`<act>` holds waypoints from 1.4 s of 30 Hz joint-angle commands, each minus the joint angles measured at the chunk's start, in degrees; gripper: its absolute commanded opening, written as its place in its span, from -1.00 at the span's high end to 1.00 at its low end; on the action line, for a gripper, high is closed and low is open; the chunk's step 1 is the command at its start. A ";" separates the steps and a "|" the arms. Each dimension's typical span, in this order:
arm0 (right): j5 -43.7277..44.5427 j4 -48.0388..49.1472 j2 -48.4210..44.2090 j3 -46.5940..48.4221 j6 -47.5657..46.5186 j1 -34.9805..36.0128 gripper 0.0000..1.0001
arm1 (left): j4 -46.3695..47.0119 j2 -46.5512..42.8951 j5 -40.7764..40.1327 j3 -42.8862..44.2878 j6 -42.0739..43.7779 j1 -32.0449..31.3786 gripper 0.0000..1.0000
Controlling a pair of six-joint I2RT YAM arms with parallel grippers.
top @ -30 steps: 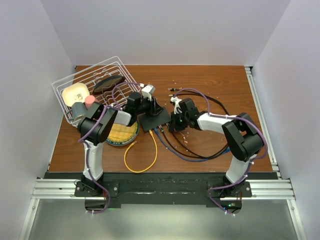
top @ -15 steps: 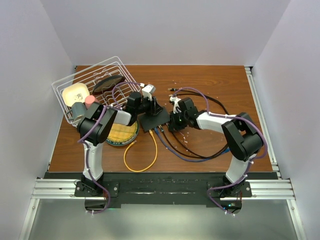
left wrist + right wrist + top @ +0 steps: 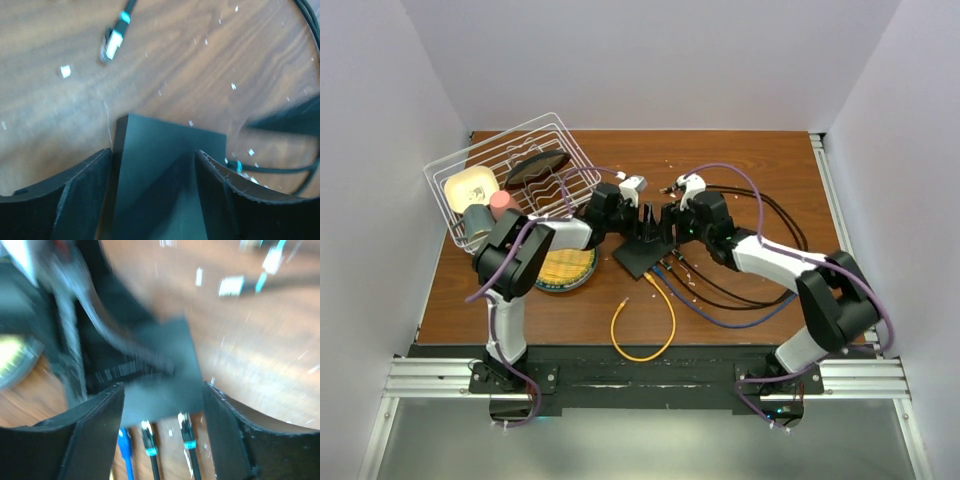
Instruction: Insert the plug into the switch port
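The switch [image 3: 638,258] is a flat matte black box in the middle of the table. Two black cable plugs [image 3: 186,432] with teal boots and a blue plug [image 3: 125,445] sit in the ports along its near edge. My left gripper [image 3: 646,222] reaches in from the left. It stands open over the box [image 3: 160,165], straddling its width. From the right, my right gripper [image 3: 669,222] hovers open over the same box [image 3: 165,385], though this view is blurred. A yellow cable [image 3: 645,340] loops in front. I cannot tell whether its end by the box is in a port.
A white wire rack [image 3: 510,165] with dishes stands at the back left, and a round yellow mat [image 3: 565,268] lies beside the left arm. Black and purple cables [image 3: 750,300] loop at the right. Loose plugs [image 3: 112,42] lie behind the switch.
Both grippers have opened. The right gripper rose and moved back, the switch shifted right and turned, and the yellow cable slid right with it.
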 commanded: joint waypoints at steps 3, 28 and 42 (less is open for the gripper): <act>5.67 3.78 -10.42 0.03 -1.41 -0.22 -0.64 | -5.35 -10.79 -4.38 -4.42 -3.84 2.20 -0.61; 12.36 -13.90 -49.79 -8.32 -3.43 -0.31 -0.97 | -4.03 -53.32 -21.25 -19.36 3.36 2.29 -1.00; 13.85 -12.59 -50.15 -8.14 -0.44 -0.31 -0.97 | -1.83 -54.13 -24.07 -21.74 5.39 2.29 -1.00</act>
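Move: The empty left hand is low by the switch's far edge, with the switch's middle about 4 cm back, 2 cm left and 2 cm below; the plate lies some 20 cm left and 6 cm back. From the empty right hand the switch is about 4 cm back, 5 cm left and 7 cm down, its rightmost black plug 4 cm back and 1 cm right, and the nearer loose black plug 7 cm ahead. Both hands back off from the plugged switch, fingers spreading from about two-thirds or so to fully open: the left slips back a little and left, then climbs about 23 cm, ending 13 cm left and 6 cm back. The right goes nearly straight up at first, then back and right as it climbs some 20 cm; both tip fingers up nearly 30 degrees and swing outward. ##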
